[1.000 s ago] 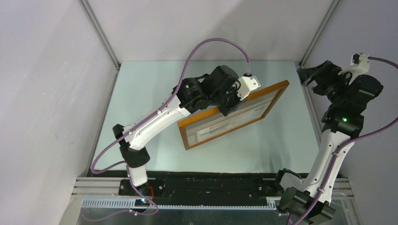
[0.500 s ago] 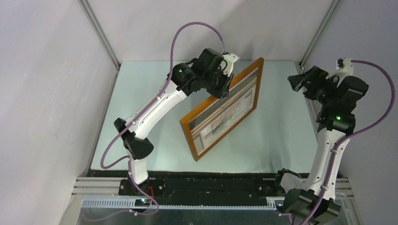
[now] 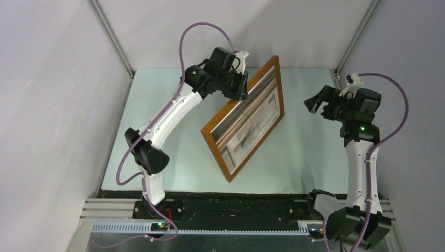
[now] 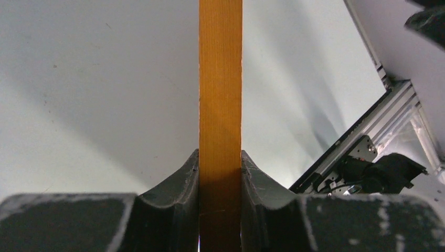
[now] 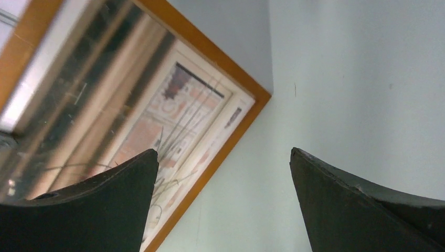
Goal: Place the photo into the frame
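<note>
The frame (image 3: 216, 156), light orange wood, hangs tilted steeply above the table with its glazed face toward the right. The photo (image 3: 254, 123) of grass and striped curtains sits inside it behind the glass. My left gripper (image 3: 242, 90) is shut on the frame's upper left edge; in the left wrist view both pads press the wooden edge (image 4: 220, 79) at the gripper (image 4: 220, 157). My right gripper (image 3: 314, 103) hovers open to the right of the frame, apart from it. Its wrist view shows the frame's corner (image 5: 210, 51) and the photo (image 5: 178, 121) beyond the open gripper (image 5: 224, 152).
The pale green table (image 3: 315, 157) is boxed in by grey walls with metal posts (image 3: 113, 39) at the back corners. A black and aluminium rail (image 3: 236, 207) runs along the near edge, carrying both arm bases.
The left arm has lowered and turned the frame so that more of its glazed face shows from above, its top swinging left. The right arm has moved left and down toward the frame, gripper still open.
</note>
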`<state>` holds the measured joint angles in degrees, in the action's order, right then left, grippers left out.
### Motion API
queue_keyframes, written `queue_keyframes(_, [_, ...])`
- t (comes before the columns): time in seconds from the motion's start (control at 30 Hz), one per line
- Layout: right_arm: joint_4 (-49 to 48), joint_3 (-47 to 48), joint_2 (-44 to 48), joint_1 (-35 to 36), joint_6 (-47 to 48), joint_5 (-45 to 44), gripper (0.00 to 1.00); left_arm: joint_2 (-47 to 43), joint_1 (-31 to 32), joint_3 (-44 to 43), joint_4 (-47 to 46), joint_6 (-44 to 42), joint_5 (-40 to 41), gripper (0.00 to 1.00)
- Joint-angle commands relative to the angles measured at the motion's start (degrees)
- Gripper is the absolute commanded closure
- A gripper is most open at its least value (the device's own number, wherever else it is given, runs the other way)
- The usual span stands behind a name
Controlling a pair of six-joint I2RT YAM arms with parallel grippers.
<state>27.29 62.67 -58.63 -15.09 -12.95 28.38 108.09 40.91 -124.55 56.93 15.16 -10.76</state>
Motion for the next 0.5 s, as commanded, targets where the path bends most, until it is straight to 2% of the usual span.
queue_keyframes(0.0, [-3.5, -3.0, -0.5, 1.1, 2.3, -0.6, 0.01, -4.4, -3.2, 2.6, -9.8, 5.3, -5.5, 1.00])
queue_keyframes(0.3, [-5.4, -7.1, -2.4, 2.7, 4.0, 4.0, 0.00, -3.9, -10.1, 11.3, -14.5, 6.2, -8.5, 1.00])
queue_keyframes(0.47, [-6.9, -9.4, -3.8, 3.4, 4.0, 4.3, 0.01, -6.3, -13.8, 20.5, -18.9, 7.4, -8.8, 1.00])
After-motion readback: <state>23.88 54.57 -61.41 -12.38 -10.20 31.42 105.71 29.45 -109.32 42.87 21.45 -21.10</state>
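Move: The left fingers already hold the raised picture frame near the middle of its upper long edge; its middle lies about 9 cm back, 5 cm right and 13 cm below that hand. The open right gripper waits some 29 cm to the left hand's right and 4 cm nearer the base, about as high. From the right hand, the frame's middle lies roughly 24 cm left, 5 cm back and 12 cm below. Forward and left, sinking as it goes, the left hand carries the pinched frame about 5 cm out, turning some 15 degrees so that the frame's photo side tips further upward; its grip stays shut. Down beside the frame, the wide-open right hand sinks about 6 cm, easing slightly left towards the frame's free right-hand corner and tipping its fingers a little downward, without touching it. ##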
